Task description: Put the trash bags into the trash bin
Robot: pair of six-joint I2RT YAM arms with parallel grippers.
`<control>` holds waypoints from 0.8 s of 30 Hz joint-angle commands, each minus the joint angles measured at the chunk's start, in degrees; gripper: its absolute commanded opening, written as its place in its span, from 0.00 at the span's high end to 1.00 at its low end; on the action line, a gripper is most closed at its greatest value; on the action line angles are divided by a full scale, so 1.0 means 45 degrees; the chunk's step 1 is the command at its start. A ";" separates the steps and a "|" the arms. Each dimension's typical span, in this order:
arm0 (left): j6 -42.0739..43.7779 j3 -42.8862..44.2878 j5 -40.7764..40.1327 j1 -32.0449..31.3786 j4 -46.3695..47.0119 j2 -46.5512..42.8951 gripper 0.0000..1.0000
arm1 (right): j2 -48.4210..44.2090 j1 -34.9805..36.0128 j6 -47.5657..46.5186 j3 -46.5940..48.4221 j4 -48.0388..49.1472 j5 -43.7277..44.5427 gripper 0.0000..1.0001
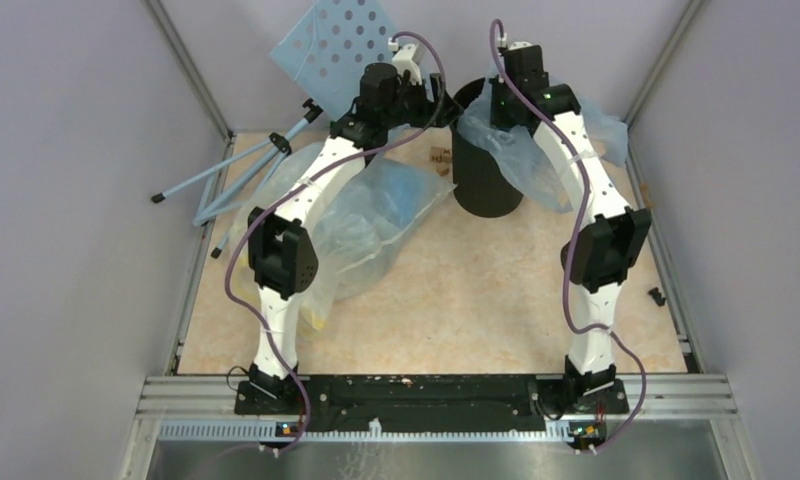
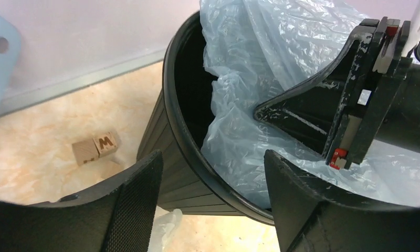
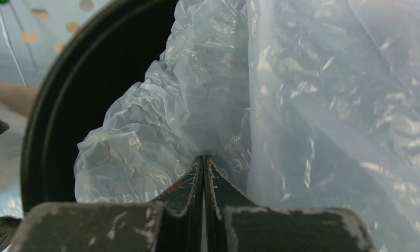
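Observation:
The black trash bin (image 1: 481,185) stands at the back middle of the table. A light-blue trash bag (image 1: 528,160) hangs over its right rim, partly inside the opening. My right gripper (image 3: 203,157) is shut on a fold of the bag (image 3: 302,94) over the bin's mouth (image 3: 45,115); from above it (image 1: 498,108) sits at the rim. My left gripper (image 2: 212,157) is open and empty, with the bin's rim (image 2: 171,94) between its fingers and the bag (image 2: 260,52) beyond. From above, the left gripper (image 1: 448,100) is at the bin's left rim.
A big clear yellowish sack (image 1: 376,225) lies left of the bin under the left arm. A pale-blue perforated panel (image 1: 336,40) and a light-blue tripod (image 1: 246,165) are at the back left. Small wooden blocks (image 1: 439,155) lie by the bin, also in the left wrist view (image 2: 96,148).

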 commanded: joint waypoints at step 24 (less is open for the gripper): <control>-0.0353 0.1733 0.0718 0.0059 -0.1739 -0.0115 1.00 | -0.2991 -0.0065 -0.0420 -0.0001 -0.0472 -0.3098 0.74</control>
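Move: Just under the left hand's open fingers is the trash bin's left rim, about 4 cm down and 1 cm to the right. Wooden blocks stand on the table roughly 9 cm ahead of that hand, 3 cm left and 30 cm down; the pale bag's middle is some 24 cm left, 6 cm back and 27 cm down. The right hand, holding the blue bag, is at the bin mouth, whose centre lies 1 cm right and 1 cm down. Sinking about 4 cm onto the bin's left rim, the left hand shuts its wide-open fingers and pinches the rim, staying low. The right hand, still gripping the blue bag at first, pushes down some 5 cm into the bin mouth, then rises about 8 cm, drawing back a little, as its fingers open by a quarter and loosen on the bag. ##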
